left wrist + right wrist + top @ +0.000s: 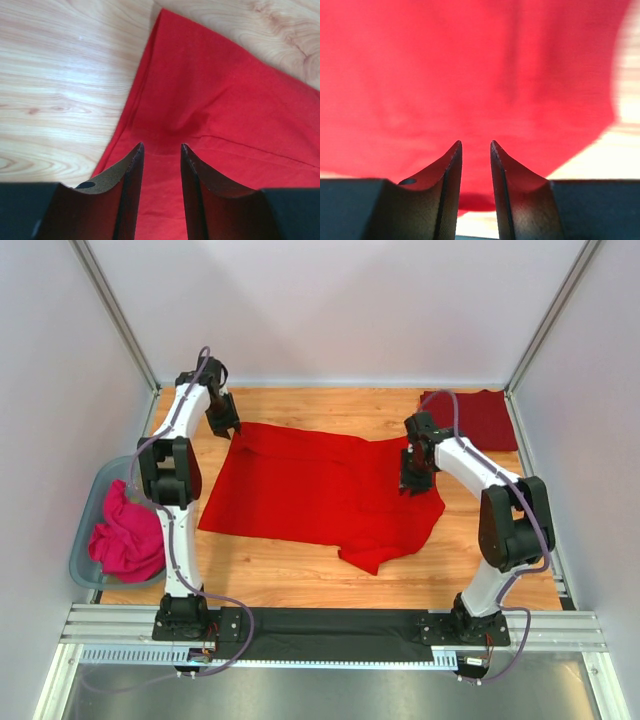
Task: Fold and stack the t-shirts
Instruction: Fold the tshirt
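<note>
A bright red t-shirt (310, 490) lies spread flat across the middle of the wooden table. A darker maroon t-shirt (478, 418) lies folded at the far right corner. My left gripper (226, 428) is open and empty over the bright shirt's far left corner; its wrist view shows the cloth (215, 110) between and beyond the fingers. My right gripper (412, 487) is open and empty just above the shirt's right edge; red cloth (470, 75) fills its wrist view.
A grey-blue basket (92, 510) holding a crumpled pink-magenta cloth (128, 538) stands on the table at its left edge. White enclosure walls close in the table at the back and sides. Bare wood (280, 580) shows in front of the shirt.
</note>
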`<state>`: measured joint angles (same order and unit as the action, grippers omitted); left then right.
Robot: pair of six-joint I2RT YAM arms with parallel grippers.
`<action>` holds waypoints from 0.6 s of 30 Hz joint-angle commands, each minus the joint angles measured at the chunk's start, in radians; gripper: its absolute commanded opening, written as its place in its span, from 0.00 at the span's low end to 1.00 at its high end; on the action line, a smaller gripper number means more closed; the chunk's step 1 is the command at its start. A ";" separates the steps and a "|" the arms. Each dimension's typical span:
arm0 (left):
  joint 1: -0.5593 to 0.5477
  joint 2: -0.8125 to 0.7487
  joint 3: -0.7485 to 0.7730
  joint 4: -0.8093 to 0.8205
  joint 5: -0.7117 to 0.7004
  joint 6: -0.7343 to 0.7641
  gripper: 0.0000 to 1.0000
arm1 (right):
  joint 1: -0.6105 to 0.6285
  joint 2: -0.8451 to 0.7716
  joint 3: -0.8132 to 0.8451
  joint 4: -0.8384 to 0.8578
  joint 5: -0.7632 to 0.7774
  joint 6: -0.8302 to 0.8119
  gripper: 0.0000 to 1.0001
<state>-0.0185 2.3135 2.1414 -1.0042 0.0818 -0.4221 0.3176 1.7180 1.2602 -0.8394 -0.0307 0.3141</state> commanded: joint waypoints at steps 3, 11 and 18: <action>-0.005 0.055 0.037 -0.005 0.019 -0.007 0.42 | -0.097 0.051 0.004 0.003 0.119 0.187 0.31; -0.008 0.078 0.029 -0.011 0.065 -0.006 0.42 | -0.127 0.109 -0.030 0.046 0.115 0.164 0.34; -0.008 0.098 0.038 0.001 0.061 -0.021 0.42 | -0.132 0.127 -0.050 0.060 0.115 0.163 0.34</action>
<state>-0.0254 2.4054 2.1426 -1.0096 0.1299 -0.4252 0.1925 1.8416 1.2152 -0.8120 0.0631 0.4606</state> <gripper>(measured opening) 0.423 0.339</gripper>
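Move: The left hand hovers about 5 cm above the folded-over flap at the t-shirt's far left, its grip spot only 1 cm back and 1 cm right; the shirt's far-left corner is some 6 cm ahead, in line. The right hand's spot, beside the right-hand sleeve fold, lies about 5 cm to its right, level with it and 6 cm below. The sleeve corner is 11 cm right and 3 cm back of this hand, the dark red folded shirt about 18 cm ahead and 14 cm right. The right hand sweeps about 5 cm to the right over the red t-shirt towards the sleeve corner, sinking a little and turning some 15 degrees clockwise, then drops nearly straight down until its partly open fingertips are close above or on the cloth by the fold, about 5 cm lower than it began. The left hand meanwhile sinks about 4 cm onto the folded-over flap near the far-left corner, drifting slightly right, and stops there, its fingers staying parted either side of the grip spot. ##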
